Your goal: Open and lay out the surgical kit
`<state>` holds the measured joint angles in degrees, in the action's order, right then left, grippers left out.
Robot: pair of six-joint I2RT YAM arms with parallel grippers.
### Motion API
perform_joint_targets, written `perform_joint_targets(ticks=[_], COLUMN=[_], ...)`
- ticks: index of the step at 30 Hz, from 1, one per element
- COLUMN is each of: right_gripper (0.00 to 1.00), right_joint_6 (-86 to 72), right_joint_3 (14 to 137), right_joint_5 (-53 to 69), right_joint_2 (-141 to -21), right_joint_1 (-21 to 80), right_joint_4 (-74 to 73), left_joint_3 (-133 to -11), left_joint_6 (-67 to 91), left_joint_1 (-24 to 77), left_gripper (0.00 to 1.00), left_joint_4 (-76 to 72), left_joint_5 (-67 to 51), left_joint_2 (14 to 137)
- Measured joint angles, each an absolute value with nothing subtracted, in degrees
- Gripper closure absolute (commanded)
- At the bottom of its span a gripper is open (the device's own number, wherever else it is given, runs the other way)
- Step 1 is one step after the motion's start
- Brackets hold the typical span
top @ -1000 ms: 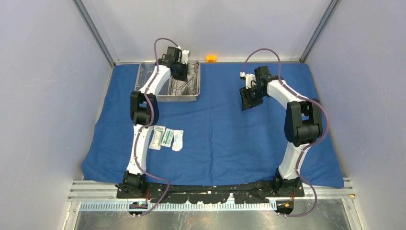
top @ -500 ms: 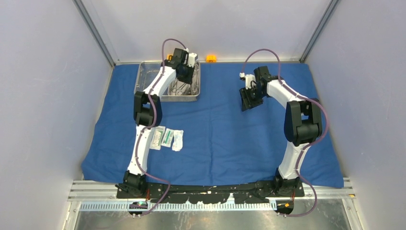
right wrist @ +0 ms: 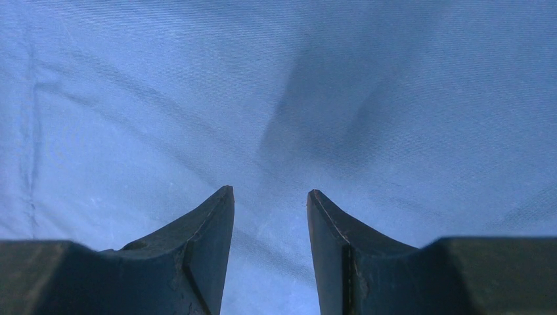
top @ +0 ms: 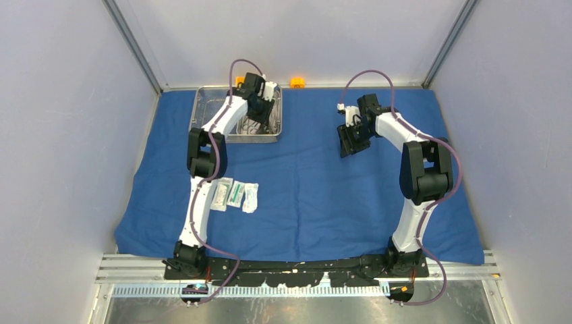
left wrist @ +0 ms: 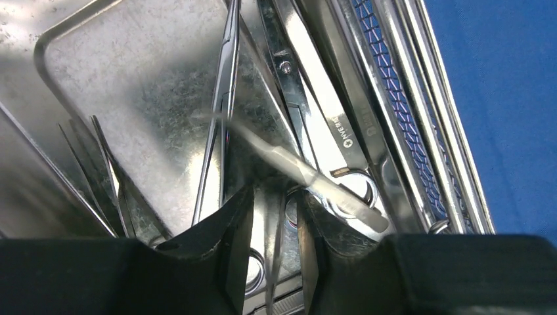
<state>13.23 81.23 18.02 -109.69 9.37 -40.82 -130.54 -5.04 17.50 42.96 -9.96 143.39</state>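
Note:
The blue cloth wrap (top: 317, 196) lies spread over the table. The steel mesh basket (top: 206, 101) stands at its far left. My left gripper (top: 263, 113) reaches down into it. In the left wrist view the left gripper (left wrist: 276, 200) has its jaws a little apart, and a thin steel shank runs between them with a gap on each side. Scissors (left wrist: 309, 111) and forceps (left wrist: 220, 111) lie on the solid steel tray (left wrist: 131, 85), beside the mesh wall (left wrist: 394, 111). Three white-green packets (top: 233, 194) lie in a row on the cloth. My right gripper (top: 351, 140) hangs open over bare cloth (right wrist: 276, 79), holding nothing.
A small orange block (top: 297, 82) sits at the back edge beyond the cloth. Grey walls close in the table on the left, right and back. The arm bases stand along the near edge.
My left gripper has shifted slightly nearer and lower inside the basket, and its jaws have spread apart. The right arm has not moved.

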Motion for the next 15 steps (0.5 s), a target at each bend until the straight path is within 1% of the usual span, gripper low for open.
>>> perform_joint_targets(ticks=[6,9,11,14,15], right_gripper=[0.5,0.5,0.5,0.5,0.5], right_joint_6=[13.2,13.2,13.2,13.2,13.2], right_joint_3=[81.4,81.5,81.5,81.7,81.8], right_joint_5=[18.3,18.4,18.6,18.8,18.8], right_joint_2=[-110.3,-110.4,-110.4,-110.4,-110.5], right_joint_1=[9.4,9.4,9.4,9.4,9.4], right_joint_4=[-40.9,-40.9,-41.0,-41.2,-41.3], left_joint_3=[-130.0,-130.0,-130.0,-130.0,-130.0], left_joint_6=[-6.3,-6.6,-6.7,-7.1,-7.4], left_joint_1=[17.5,17.5,17.5,17.5,17.5], left_gripper=[0.67,0.71,0.8,0.97,1.0], left_joint_4=[42.9,43.0,43.0,43.0,43.1], left_joint_5=[-8.6,-8.3,-8.1,-7.9,-7.9], left_joint_2=[143.2,143.2,143.2,143.2,143.2])
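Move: Right at the left fingertips, within a centimetre or so below, a slim strip of instrument metal shows in the gap between the pads. Tweezers lie crosswise about 1 cm ahead and 2 cm right, 1 cm down; the scissors' middle is some 4 cm ahead, 3 cm right, and the needle holder's 5 cm ahead, 1 cm left, both about 2 cm below. From the right hand, the strip is roughly 13 cm ahead and 27 cm left. Easing to its left by about 1 cm, the left hand stays low in the instrument tray with barely any change in height or reach and rolls only a few degrees. The fingers keep their part-open gap at first, then draw in late until the tips nearly meet around the slim strip of metal. ##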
